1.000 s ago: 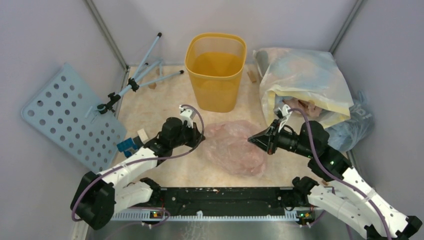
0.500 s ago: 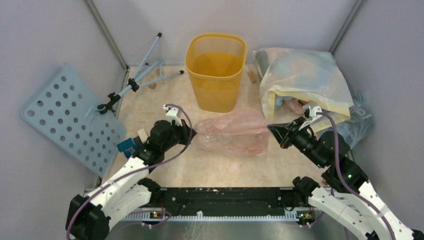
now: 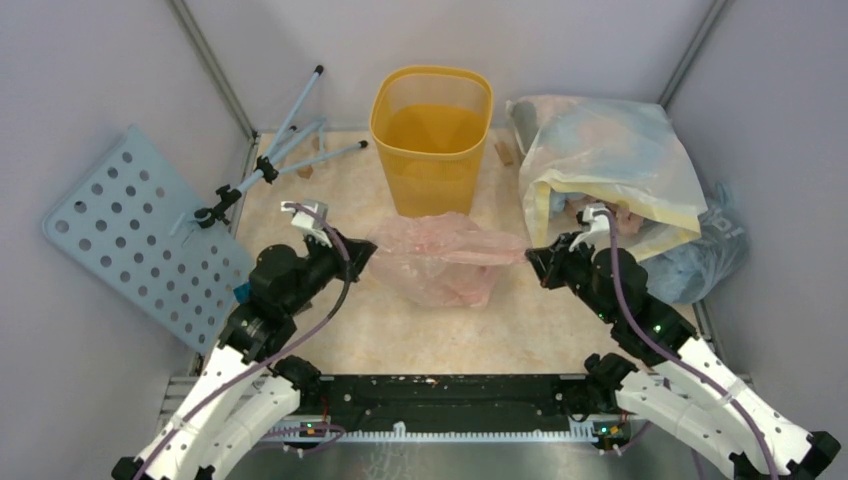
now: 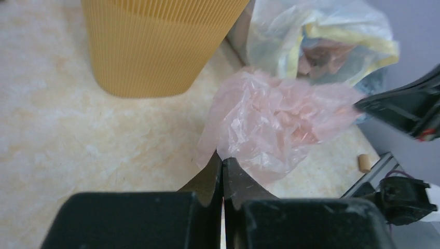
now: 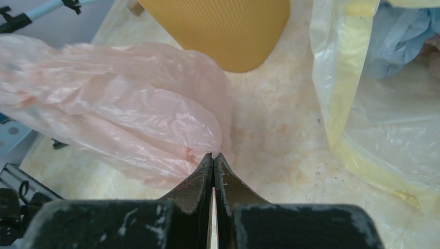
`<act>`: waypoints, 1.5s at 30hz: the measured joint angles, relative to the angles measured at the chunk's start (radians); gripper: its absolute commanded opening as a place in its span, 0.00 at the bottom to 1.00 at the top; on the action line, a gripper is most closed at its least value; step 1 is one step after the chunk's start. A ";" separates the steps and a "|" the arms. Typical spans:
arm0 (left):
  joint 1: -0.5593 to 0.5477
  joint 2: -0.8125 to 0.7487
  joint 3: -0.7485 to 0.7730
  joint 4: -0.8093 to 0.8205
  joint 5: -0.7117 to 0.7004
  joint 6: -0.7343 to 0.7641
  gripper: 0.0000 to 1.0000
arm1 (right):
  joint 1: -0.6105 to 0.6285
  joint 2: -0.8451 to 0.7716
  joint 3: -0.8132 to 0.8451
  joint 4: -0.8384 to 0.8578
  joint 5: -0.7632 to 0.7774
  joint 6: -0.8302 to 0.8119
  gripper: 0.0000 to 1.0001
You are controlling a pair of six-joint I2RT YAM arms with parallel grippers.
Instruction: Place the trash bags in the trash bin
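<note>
A thin pale pink trash bag hangs stretched between my two grippers, just in front of the trash bin, a yellow-orange ribbed wastebasket standing upright at the back centre. My left gripper is shut on the bag's left edge, and the film bunches out from its closed tips. On the right edge of the bag my right gripper is shut, the film pinched at its tips. The bin's wall fills the top of the left wrist view, and its base shows in the right wrist view.
A large whitish-yellow sack lies at the back right, with a grey-blue plastic bag beside it against the right wall. A blue perforated panel and a folded tripod lean at the left.
The left gripper has risen with its edge of the pink bag while the right has sunk slightly, and both have carried the bag back towards the bin. The left arm has drawn back to the left, stretching the bag out between them.
</note>
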 measured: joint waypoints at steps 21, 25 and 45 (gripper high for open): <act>0.000 0.134 0.066 0.230 0.349 -0.088 0.00 | 0.000 0.154 -0.019 0.016 -0.180 -0.022 0.77; -0.012 0.218 0.000 0.320 0.386 -0.147 0.00 | 0.000 0.150 -0.019 0.015 -0.229 -0.026 0.77; -0.142 0.339 -0.010 0.604 0.428 -0.244 0.00 | 0.000 0.181 -0.132 0.154 -0.487 -0.008 0.91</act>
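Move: The pink trash bag hangs stretched between my closed grippers, pinched in both. Its middle is roughly 14 cm to the right of my left hand and about 16 cm to the left of my right, level with each and some 6 cm down. From my right hand, the yellow bin stands about 25 cm ahead and 17 cm left, its middle 5 cm lower; the white bag lies about 22 cm ahead, 22 cm right and 15 cm below. I keep the pink bag pinched in my left hand and whip it up about 12 cm, then bring it down again and carry it right, towards my right hand, turning some 30 degrees clockwise. Meanwhile my right hand opens wide, lets go of its corner and sinks about 7 cm, sliding left and somewhat back towards the loose bag as it turns counter-clockwise. ##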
